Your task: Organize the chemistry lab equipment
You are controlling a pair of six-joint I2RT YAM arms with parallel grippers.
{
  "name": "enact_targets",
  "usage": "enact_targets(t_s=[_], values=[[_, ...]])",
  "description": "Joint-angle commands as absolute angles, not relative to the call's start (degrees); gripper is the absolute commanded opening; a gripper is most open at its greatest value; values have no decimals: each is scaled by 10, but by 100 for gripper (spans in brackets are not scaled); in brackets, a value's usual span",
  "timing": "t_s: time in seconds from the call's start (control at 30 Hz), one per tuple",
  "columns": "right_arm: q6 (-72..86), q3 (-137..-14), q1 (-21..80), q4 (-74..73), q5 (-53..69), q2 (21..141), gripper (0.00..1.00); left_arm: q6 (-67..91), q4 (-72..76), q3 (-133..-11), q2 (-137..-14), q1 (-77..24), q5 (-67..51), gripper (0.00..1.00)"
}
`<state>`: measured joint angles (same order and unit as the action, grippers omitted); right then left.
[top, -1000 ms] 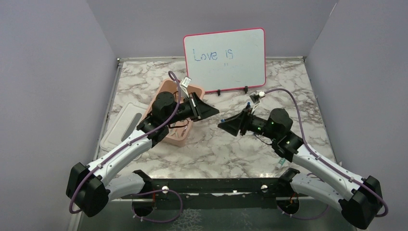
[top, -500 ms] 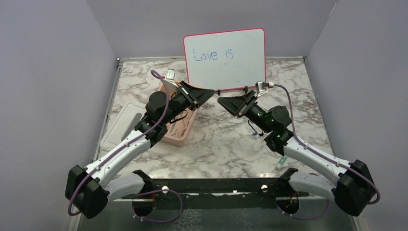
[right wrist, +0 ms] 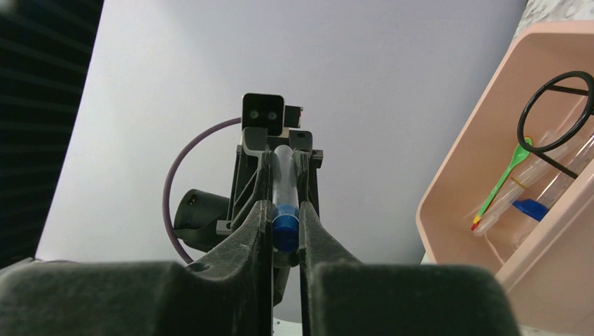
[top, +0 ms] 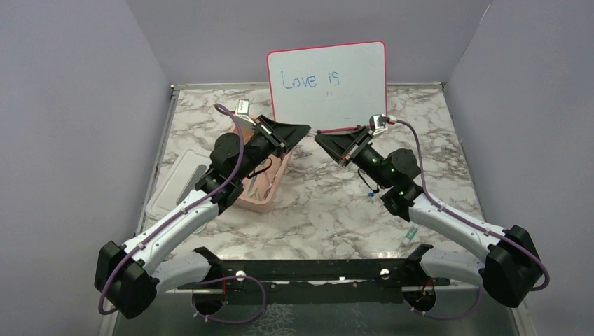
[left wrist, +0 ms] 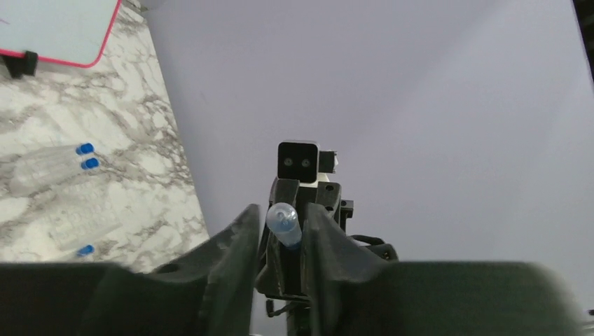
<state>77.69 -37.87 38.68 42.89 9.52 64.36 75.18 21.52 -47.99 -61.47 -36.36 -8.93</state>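
Note:
A clear tube with a blue cap (right wrist: 284,175) hangs in the air between my two grippers, in front of the whiteboard. My left gripper (left wrist: 280,217) is letting go of its rounded clear end (left wrist: 283,220). Facing it tip to tip, my right gripper (right wrist: 284,210) is shut on the blue cap (right wrist: 285,225). From above, the left gripper (top: 302,130) and right gripper (top: 321,138) meet nose to nose. The pink tub (right wrist: 483,161) holds a black wire ring stand (right wrist: 553,105), a green-handled tool (right wrist: 508,175) and capped tubes (right wrist: 530,208).
The pink-framed whiteboard (top: 329,84) stands at the back, just behind the grippers. A white lid (top: 175,178) lies left of the pink tub (top: 260,205). Loose blue-capped tubes (left wrist: 52,164) lie on the marble table under the right arm. A small item (top: 410,234) lies near the front right.
Both arms rose and swung toward the whiteboard until their tips met. The right gripper went from wide open to shut on the tube's cap. The left gripper began to let go.

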Motion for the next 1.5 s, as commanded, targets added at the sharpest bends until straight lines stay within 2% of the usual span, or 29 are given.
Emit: enact_targets(t_s=[0.0,0.1,0.23,0.4,0.53,0.73,1.0,1.47], values=[[753,-407,387,392,57,625,9,732,191,-485,-597,-361,-74,46],[707,-406,386,349,52,606,8,699,144,-489,-585,-357,-68,70],[607,-434,382,211,54,578,8,607,76,-493,-554,-346,-70,85],[462,-507,379,-48,20,551,7,431,-26,-515,-520,-344,-76,86],[373,-588,379,-278,-39,556,7,286,-92,-545,-513,-344,-131,86],[322,-664,378,-494,-148,601,6,200,-124,-533,-498,-344,-167,86],[317,-684,371,-504,-298,720,6,210,-65,-475,-516,-344,-240,86],[232,-654,277,-351,-215,817,6,211,-65,-461,-519,-345,-232,86]])
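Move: The blue-capped tube is already between the two grippers, cap end in the right one's fingers. The clear tube rack lies about 12 cm ahead of the right hand, some 21 cm to its right and 33 cm below. Two capped tubes are at the rack's far side, roughly 6 cm farther out than its middle; a single one lies about 7 cm nearer and 6 cm left of it. From the left hand, the rack is some 10 cm ahead, 24 cm right and 34 cm below. The left fingers open wide and let go of the tube's lower end while the right keeps its pinch on the cap. The right hand swings down and to its right, some 20 cm each way, turning the tube from slightly upward to steeply forward-down, then reaches about 6 cm forward over the rack. The left hand sinks about 11 cm and draws back 5. ##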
